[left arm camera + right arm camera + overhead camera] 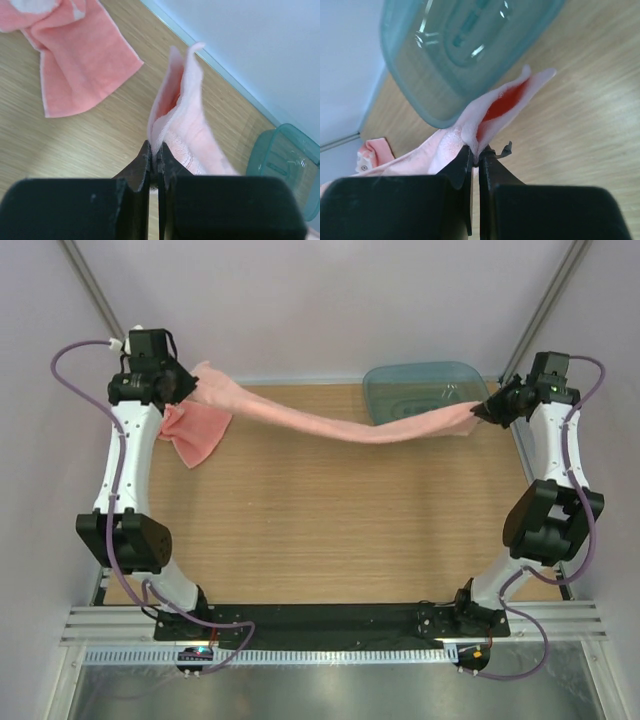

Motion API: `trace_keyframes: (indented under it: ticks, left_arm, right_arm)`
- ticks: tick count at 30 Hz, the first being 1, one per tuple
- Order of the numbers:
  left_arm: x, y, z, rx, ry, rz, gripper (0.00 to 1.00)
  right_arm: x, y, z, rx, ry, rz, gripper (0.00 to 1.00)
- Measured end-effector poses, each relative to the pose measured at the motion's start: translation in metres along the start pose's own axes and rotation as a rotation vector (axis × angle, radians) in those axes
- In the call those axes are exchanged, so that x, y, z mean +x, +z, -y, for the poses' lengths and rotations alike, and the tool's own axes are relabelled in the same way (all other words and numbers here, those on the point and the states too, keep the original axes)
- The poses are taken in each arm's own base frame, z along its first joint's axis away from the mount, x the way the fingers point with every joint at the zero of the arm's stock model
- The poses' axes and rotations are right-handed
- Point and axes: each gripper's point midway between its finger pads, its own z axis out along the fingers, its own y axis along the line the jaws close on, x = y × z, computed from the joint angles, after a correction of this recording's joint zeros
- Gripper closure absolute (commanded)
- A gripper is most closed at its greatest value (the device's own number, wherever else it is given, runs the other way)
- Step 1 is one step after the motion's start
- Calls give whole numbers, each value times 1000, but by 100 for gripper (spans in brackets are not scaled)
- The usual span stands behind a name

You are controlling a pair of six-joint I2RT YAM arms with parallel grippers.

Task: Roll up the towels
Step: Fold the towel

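Observation:
One salmon-pink towel point(340, 423) hangs stretched in the air across the back of the table, sagging in the middle. My left gripper point(185, 385) is shut on its left end point(187, 115), and my right gripper point(482, 410) is shut on its right end point(495, 107). In both wrist views the cloth is pinched between the closed fingertips point(154, 150) point(476, 152). A second pink towel point(195, 430) lies crumpled on the wood under the left arm, and shows flat in the left wrist view point(82, 60).
A translucent blue-green plastic tub point(425, 390) stands at the back right, just behind the stretched towel's right end point(465, 45). The wooden tabletop point(330, 520) lies below. Grey walls and frame posts close in the back and sides.

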Motion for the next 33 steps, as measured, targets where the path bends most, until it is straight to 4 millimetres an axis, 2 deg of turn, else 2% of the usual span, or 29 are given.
trace_keyframes:
  ticks: [2,4,7,10,16,18,20,22,27,29,33]
  left_arm:
    - [-13,-4,-3,-4,3,12,100]
    - [-15,-8,-16,-32,0,6,100]
    - [8,-13,-48,-87,5,-36,100]
    - [55,-21,-87,-149,10,-116,100]
    - [177,-18,-182,-332,18,-340,100]
    - [209,-19,-209,-395,8,-415,100]
    - [229,-21,-226,-437,-8,-467,99]
    - [235,-22,-230,-448,-13,-480,98]
    - [225,-18,-225,-436,-13,-447,96]
    - [224,-17,-225,-437,-13,-442,100]
    - [223,-9,-223,-443,-12,-458,100]
  right_arm:
    - [-12,-10,-15,-33,-15,35,99]
    - [-11,-19,-18,-45,-20,43,99]
    - [13,-25,-3,-37,-15,24,99]
    - [54,-20,34,17,4,-39,99]
    - [144,9,128,207,65,-229,99]
    - [160,10,145,252,77,-262,99]
    - [163,11,151,271,77,-262,99]
    - [159,11,152,272,71,-239,99]
    - [147,8,155,279,60,-180,99]
    - [144,7,165,295,78,-168,99]
    - [144,3,199,349,167,-158,99]
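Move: Both hands hold an end of the pink towel stretched in the air between them. It is bound for the bare table nearer the bases: about 20 cm back, 3 cm left and 29 cm below the left hand, and some 17 cm back, straight in line and 19 cm below the right. The small pink towel lies about 6 cm ahead and 6 cm left of the left hand, 29 cm down; the teal bin sits roughly 12 cm ahead, 12 cm left and 15 cm below the right. Down and back together, after a slight lift at the start, both hands sweep quickly with the towel's ends still pinched in shut fingers: the left about 25 cm down and 20 cm back, the right some 17 cm each way, away from the bin. Both wrists tip further down, the left more, and at the end the right hand drifts a few centimetres to its right. ##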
